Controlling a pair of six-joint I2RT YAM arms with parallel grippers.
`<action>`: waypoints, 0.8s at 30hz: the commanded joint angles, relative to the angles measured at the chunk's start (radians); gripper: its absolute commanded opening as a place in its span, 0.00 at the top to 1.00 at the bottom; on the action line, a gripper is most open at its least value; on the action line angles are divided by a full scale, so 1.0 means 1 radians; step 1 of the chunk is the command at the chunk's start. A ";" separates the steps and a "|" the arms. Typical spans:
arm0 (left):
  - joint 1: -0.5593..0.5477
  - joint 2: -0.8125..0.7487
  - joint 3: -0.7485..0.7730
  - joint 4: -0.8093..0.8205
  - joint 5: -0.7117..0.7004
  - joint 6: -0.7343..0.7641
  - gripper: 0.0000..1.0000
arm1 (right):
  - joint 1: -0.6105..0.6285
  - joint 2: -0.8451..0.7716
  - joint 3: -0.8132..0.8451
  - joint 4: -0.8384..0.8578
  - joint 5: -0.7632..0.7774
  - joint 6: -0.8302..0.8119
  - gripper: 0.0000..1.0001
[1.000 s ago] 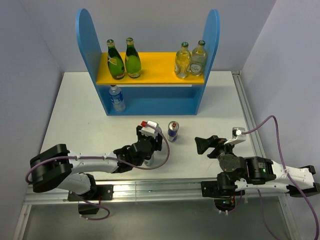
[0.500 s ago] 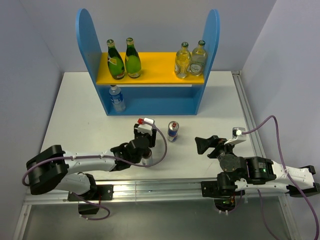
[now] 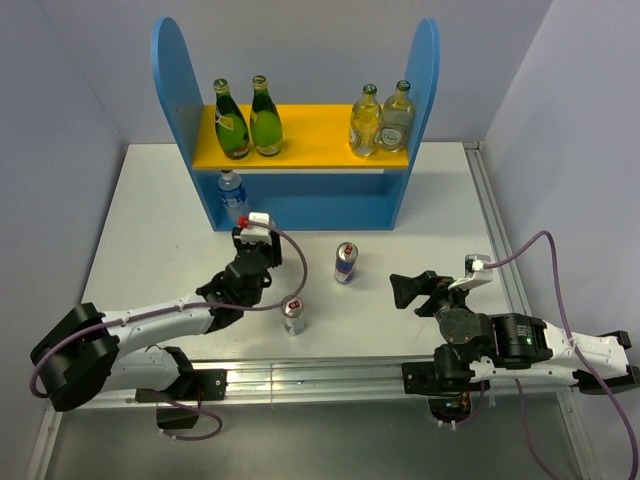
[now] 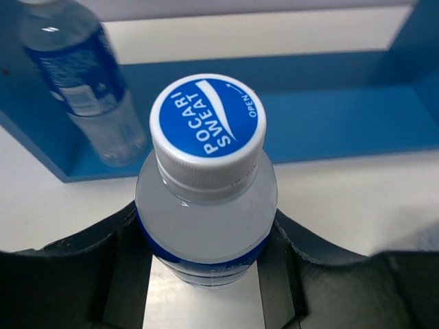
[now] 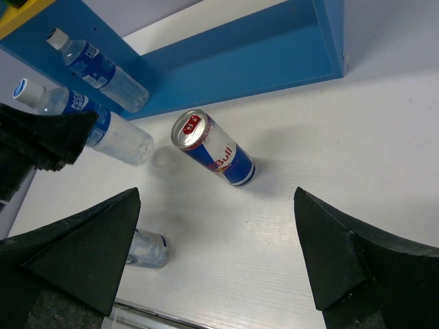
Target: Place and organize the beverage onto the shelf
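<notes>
My left gripper (image 4: 206, 223) is shut on a clear water bottle (image 4: 207, 205) with a blue cap, held upright just in front of the shelf's lower level (image 4: 329, 123). From above, the left gripper (image 3: 248, 246) hides that bottle. A second water bottle (image 3: 233, 195) stands on the lower level at the left. Two dark green bottles (image 3: 248, 120) stand on the yellow upper board (image 3: 315, 135). One silver-blue can (image 3: 346, 262) stands mid-table and another can (image 3: 293, 314) nearer the front. My right gripper (image 3: 404, 289) is open and holds nothing, to the right of the cans.
Two pale yellowish glass bottles (image 3: 382, 120) stand at the right end of the upper board. The shelf's blue side panels (image 3: 176, 70) rise on both sides. A metal rail (image 3: 330, 375) runs along the table's near edge, and grey walls close the sides.
The left gripper has closed on the water bottle and carried it left and back toward the shelf, uncovering the front can. The right arm has not moved.
</notes>
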 commanded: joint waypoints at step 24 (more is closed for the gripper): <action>0.235 0.313 0.171 0.603 0.054 0.143 1.00 | 0.005 0.040 0.000 0.030 0.023 -0.001 0.00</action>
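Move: The held bottle is bound for the free floor of the lower shelf, about 12 cm ahead of the left hand, 2 cm left and 14 cm below. The standing bottle is roughly 13 cm ahead, 8 cm left and 4 cm lower. The Red Bull can is some 22 cm right and 3 cm back, the silver can 8 cm right and 16 cm back. From the right hand, that free spot is about 27 cm ahead and 39 cm left. Still pinching the upright bottle round its label, the left hand carries it forward about 8.5 cm to the lower shelf, beside the standing bottle. It drifts some 4 cm left early, then slightly back, dips about 2.5 cm and rises again, turning some 10 degrees counter-clockwise and tipping slightly up, fingers unchanged. ##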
